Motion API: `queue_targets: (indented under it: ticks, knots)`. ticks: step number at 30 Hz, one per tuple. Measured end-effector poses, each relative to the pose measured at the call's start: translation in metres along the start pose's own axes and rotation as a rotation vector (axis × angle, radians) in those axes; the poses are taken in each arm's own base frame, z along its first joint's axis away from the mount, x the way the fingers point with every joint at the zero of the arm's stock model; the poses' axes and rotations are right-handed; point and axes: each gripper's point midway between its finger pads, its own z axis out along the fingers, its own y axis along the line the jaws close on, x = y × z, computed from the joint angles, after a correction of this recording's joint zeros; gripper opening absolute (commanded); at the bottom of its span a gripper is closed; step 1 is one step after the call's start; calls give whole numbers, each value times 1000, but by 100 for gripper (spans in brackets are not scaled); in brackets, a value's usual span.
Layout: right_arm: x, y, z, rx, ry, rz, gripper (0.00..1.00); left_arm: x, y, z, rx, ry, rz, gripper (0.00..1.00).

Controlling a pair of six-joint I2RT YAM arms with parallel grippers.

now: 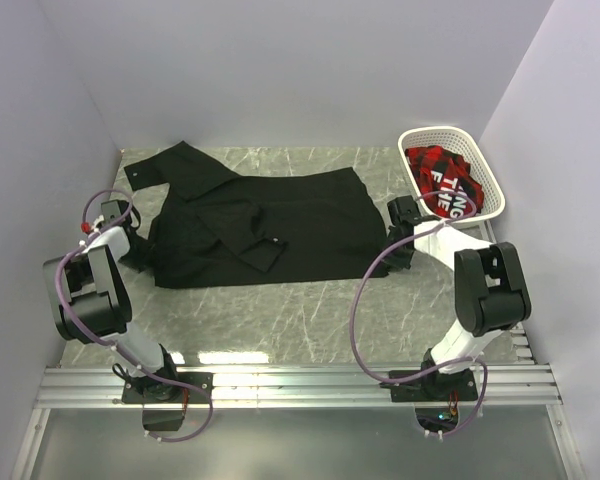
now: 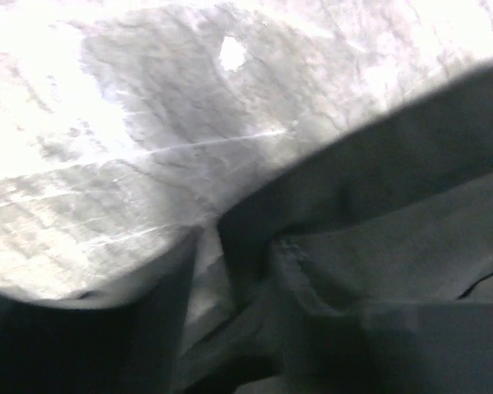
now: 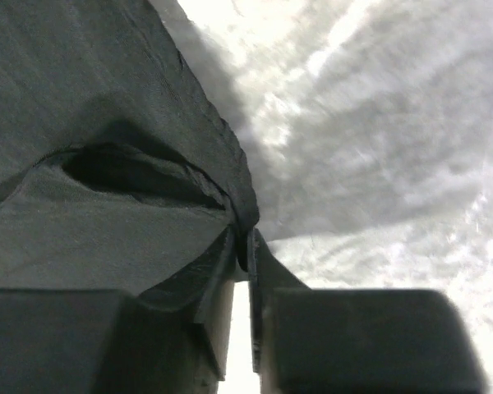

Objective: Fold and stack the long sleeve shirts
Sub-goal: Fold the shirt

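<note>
One black long sleeve shirt (image 1: pixel 270 225) lies spread across the marble table, with a sleeve (image 1: pixel 165 165) reaching to the far left and folds near its middle. My right gripper (image 3: pixel 248 246) is at the shirt's right edge, its jaws nearly together and pinching a rolled bit of hem. My left gripper (image 1: pixel 140 243) is low at the shirt's left edge. In the left wrist view, blurred dark cloth (image 2: pixel 370 246) fills the lower right and covers the space round the fingers, so the grip there is unclear.
A white basket (image 1: pixel 485 175) stands at the far right corner with red plaid cloth (image 1: pixel 435 165) inside, close behind my right arm. Grey walls close in the left, back and right. A metal rail (image 1: pixel 300 380) runs along the near edge.
</note>
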Motion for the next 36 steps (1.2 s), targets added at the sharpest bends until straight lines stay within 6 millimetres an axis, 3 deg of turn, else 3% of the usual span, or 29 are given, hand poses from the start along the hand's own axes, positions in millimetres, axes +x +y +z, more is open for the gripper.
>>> queue_targets:
  ticks: [1,4,5,7,11,14,17,20,24,28,32,36]
  knots:
    - [2,-4,-1,11,-1,-10,37,0,2,-1,-6,-3,1,63]
    - [1,-6,-12,17,-20,-29,55,-1,8,-7,-23,-10,-5,79]
    - [-1,-5,-17,16,-36,-33,58,-1,10,-11,-27,-8,-7,87]
    - [-6,1,-29,-2,-72,-56,64,-3,11,-21,-23,-18,-15,92]
    - [-14,35,-60,-103,-153,-135,65,-17,3,-54,40,-83,-25,98]
    - [-8,71,-79,-241,-187,-200,64,-22,-15,-86,136,-141,1,98]
    - [3,107,-93,-386,-186,-250,63,-8,-39,-109,238,-151,88,98]
    - [19,147,-101,-542,-149,-271,63,21,-65,-127,338,-117,204,97]
    - [43,194,-100,-703,-77,-273,63,51,-76,-134,420,-71,294,97]
    - [72,234,-88,-801,19,-265,65,71,-60,-124,403,-30,336,97]
    - [98,260,-72,-836,111,-256,66,80,-45,-115,375,-22,349,97]
    - [110,275,-60,-848,164,-237,66,79,-42,-112,366,-35,352,97]
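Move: The right hand is at the shirt's near right corner, which lies about 1 cm back and 2 cm left; the buttoned sleeve cuff is some 37 cm left, 4 cm ahead and about level. The near edge below that cuff lies 37 cm left and 4 cm back. From the left hand, the left stretch of near edge lies about 14 cm right and 6 cm back, the near left corner 3 cm right and 6 cm back, and the cuff about 39 cm right and 3 cm ahead, all roughly level. Both hands come free of the shirt's ends with their fingers spreading, the left ones almost fully; the right hand arcs about 30 cm left over the shirt towards the buttoned cuff, up some 11 cm and then halfway down again, rolling its left side up about 40 degrees and turning counter-clockwise. The left hand lifts nearly as high, swings about 12 cm right onto the shirt's side while turning clockwise about 25 degrees, then sinks and draws a little back towards the left stretch of the near edge, both hands ending open above the cloth. ##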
